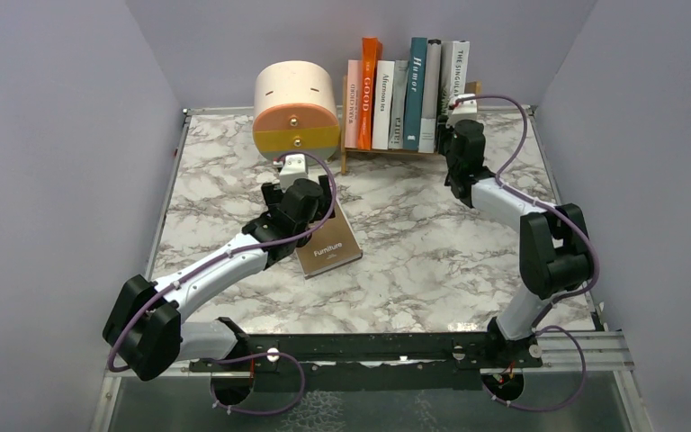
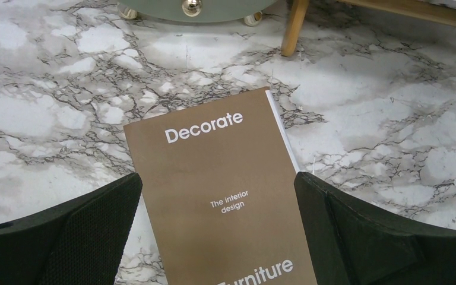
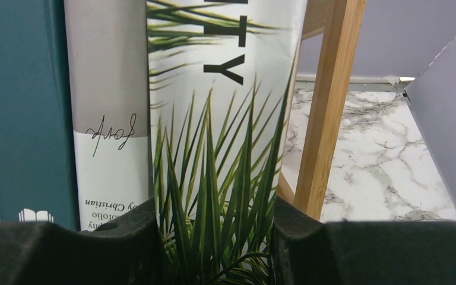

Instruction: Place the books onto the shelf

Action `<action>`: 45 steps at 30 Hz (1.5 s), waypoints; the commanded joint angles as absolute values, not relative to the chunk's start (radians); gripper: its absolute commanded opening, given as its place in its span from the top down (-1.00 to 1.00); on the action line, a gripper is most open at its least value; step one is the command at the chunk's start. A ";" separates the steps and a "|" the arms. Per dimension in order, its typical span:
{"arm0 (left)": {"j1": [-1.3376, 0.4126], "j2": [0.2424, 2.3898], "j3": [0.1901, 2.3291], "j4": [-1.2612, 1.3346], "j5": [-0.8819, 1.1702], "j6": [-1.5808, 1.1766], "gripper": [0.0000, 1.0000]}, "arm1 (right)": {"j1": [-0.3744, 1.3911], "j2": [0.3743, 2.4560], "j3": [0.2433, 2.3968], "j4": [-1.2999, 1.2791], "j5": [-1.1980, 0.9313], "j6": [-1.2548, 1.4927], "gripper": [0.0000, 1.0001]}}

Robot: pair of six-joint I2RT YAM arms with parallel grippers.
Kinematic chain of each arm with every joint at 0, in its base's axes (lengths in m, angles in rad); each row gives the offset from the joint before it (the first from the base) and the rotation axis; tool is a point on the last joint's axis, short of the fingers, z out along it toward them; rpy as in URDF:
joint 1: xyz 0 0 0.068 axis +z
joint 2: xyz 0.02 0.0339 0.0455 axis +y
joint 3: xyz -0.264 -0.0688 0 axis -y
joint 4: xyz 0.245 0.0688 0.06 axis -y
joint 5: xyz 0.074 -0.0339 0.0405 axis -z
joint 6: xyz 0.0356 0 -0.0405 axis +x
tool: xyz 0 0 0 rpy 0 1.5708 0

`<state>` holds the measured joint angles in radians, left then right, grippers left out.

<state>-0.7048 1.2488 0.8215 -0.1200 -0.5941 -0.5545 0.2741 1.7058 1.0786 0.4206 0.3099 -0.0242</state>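
Note:
Several books stand upright in the light-wood shelf (image 1: 387,151) at the back. My right gripper (image 1: 453,124) (image 3: 214,237) is shut on the rightmost one, the white book with green plant (image 1: 457,76) (image 3: 225,119), one finger on each side of its lower spine. Left of it stand a grey-white book (image 3: 110,89) and the teal "Humor" book (image 1: 415,90) (image 3: 24,119). A brown book (image 1: 328,247) (image 2: 219,196) titled "Decorate" lies flat on the marble table. My left gripper (image 1: 306,205) (image 2: 218,196) hangs open over it, the gap between its fingers (image 2: 89,231) narrower than the cover.
The round cream-orange-yellow drawer box (image 1: 295,108) (image 2: 196,9) stands just left of the shelf. A shelf leg (image 2: 294,27) and end post (image 3: 329,107) are near each gripper. Purple walls close in the table (image 1: 432,261) on three sides.

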 commanded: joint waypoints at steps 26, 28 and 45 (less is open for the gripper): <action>-0.661 1.251 0.794 -0.090 -0.543 -0.537 -0.98 | 0.238 1.875 1.283 0.306 0.214 0.074 0.78; -0.660 1.249 0.791 -0.090 -0.543 -0.537 -0.98 | 0.238 1.865 1.277 0.305 0.208 0.087 0.62; -0.655 1.227 0.781 -0.098 -0.542 -0.542 -0.98 | 0.236 1.701 1.234 0.290 0.198 0.132 -0.20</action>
<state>-0.6601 1.2549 0.7959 -0.1120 -0.5598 -0.5434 0.2298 1.8011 1.2453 0.2802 0.2386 0.1028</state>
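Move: My right hand grips the Singularity book low on its spine. Its slot at the shelf's right end is centred about 10 cm ahead, straight on, and 5 cm up. The grey book stands 4 cm to the left and 9 cm ahead, the teal Homer book 8 cm left and 10 ahead, and the shelf's right upright 5 cm right and 6 ahead. From my left hand the slot lies some 26 cm ahead, 33 right and 6 up. With my right hand I keep hold of the spine and push the Singularity book about 3.5 cm deeper between the grey book and the right upright, sinking some 3 cm as I go and rolling and tipping the hand slightly. There I stop, spread the fingers to let go of the spine, and start up about 3 cm, easing slightly back. ##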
